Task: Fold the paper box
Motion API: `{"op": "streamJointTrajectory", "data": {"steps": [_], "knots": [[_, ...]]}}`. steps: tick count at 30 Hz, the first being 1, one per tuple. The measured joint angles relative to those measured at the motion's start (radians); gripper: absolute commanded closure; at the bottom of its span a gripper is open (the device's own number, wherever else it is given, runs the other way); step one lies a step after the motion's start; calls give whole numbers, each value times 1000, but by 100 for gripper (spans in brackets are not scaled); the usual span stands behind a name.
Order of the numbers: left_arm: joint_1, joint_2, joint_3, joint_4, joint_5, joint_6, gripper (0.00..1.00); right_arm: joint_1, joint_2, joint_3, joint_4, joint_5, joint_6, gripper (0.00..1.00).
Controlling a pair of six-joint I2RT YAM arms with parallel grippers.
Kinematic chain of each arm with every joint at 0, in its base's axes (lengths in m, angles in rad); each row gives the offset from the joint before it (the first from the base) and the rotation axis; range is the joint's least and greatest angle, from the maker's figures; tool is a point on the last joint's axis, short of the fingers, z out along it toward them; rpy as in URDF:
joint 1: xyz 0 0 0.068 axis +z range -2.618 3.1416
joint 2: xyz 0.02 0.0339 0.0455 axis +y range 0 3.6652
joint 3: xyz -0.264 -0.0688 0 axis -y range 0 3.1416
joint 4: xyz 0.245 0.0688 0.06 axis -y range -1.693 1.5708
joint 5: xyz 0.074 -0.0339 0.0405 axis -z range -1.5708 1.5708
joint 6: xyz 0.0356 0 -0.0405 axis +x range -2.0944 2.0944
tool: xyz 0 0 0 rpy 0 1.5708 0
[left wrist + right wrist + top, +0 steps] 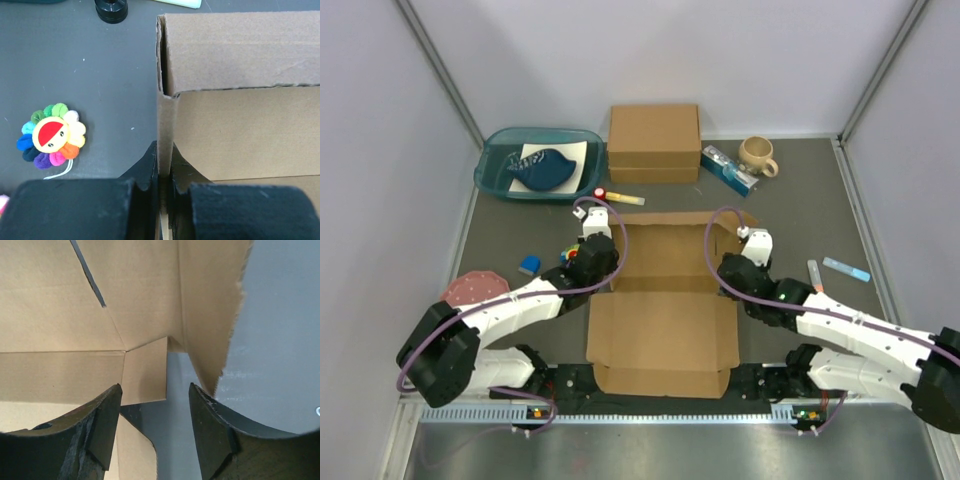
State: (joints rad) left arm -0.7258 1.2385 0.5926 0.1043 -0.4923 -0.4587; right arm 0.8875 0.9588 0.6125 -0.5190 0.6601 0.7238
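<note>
The paper box [665,320] is a brown die-cut cardboard sheet lying at the table's middle, its near panel flat and its far part's side walls raised. My left gripper [597,252] is shut on the upright left side wall; in the left wrist view the wall's edge [165,125] runs between the closed fingers [149,167] of the gripper [165,172]. My right gripper [735,262] is open beside the right side wall. In the right wrist view the raised flap [210,305] and a small tab [145,372] sit ahead of the spread jaws of the gripper [155,400], not touching them.
A thicker closed cardboard box [653,140] stands at the back. A teal tray [495,175], a mug [757,155], a packet [728,168] and a marker [620,197] lie near it. A flower toy [51,135], a red disc [475,287] and two pens [846,268] lie at the sides.
</note>
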Motion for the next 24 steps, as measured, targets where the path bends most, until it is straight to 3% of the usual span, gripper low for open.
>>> {"op": "streamJointTrajectory", "data": {"steps": [6, 10, 16, 24], "knots": [[0, 0, 0, 0, 8, 0, 100, -29, 68, -34, 62, -77, 6, 55], [0, 0, 0, 0, 14, 0, 100, -60, 112, -37, 106, -110, 2, 74], [0, 0, 0, -3, 33, 0, 100, -65, 118, -39, 169, -143, -31, 91], [1, 5, 0, -11, 47, 0, 100, -29, 220, -3, 238, -180, -119, 84]]}}
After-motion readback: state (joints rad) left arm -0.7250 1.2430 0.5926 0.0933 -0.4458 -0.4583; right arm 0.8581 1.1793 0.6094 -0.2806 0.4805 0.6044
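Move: The small corner flap at the right end of the low wall, between the box tray and the lid panel, lies about 2 cm ahead, 2 cm left and 4 cm below my open right fingers. The tray's right side wall stands some 8 cm ahead and 3 cm right; the lid panel's middle is roughly 9 cm back and 13 cm left. From my left hand, the flap is about 7 cm back and 23 cm right, slightly lower. I sink my right hand about 3 cm onto the corner flap, easing left and slightly forward, and close my fingers until they pinch it. Then I carry my grip further left, inward over the tray, about 5 cm left in all, while the hand turns some 10 degrees counter-clockwise. My left hand keeps its pinch on the tray's left side wall and stays almost in place. ##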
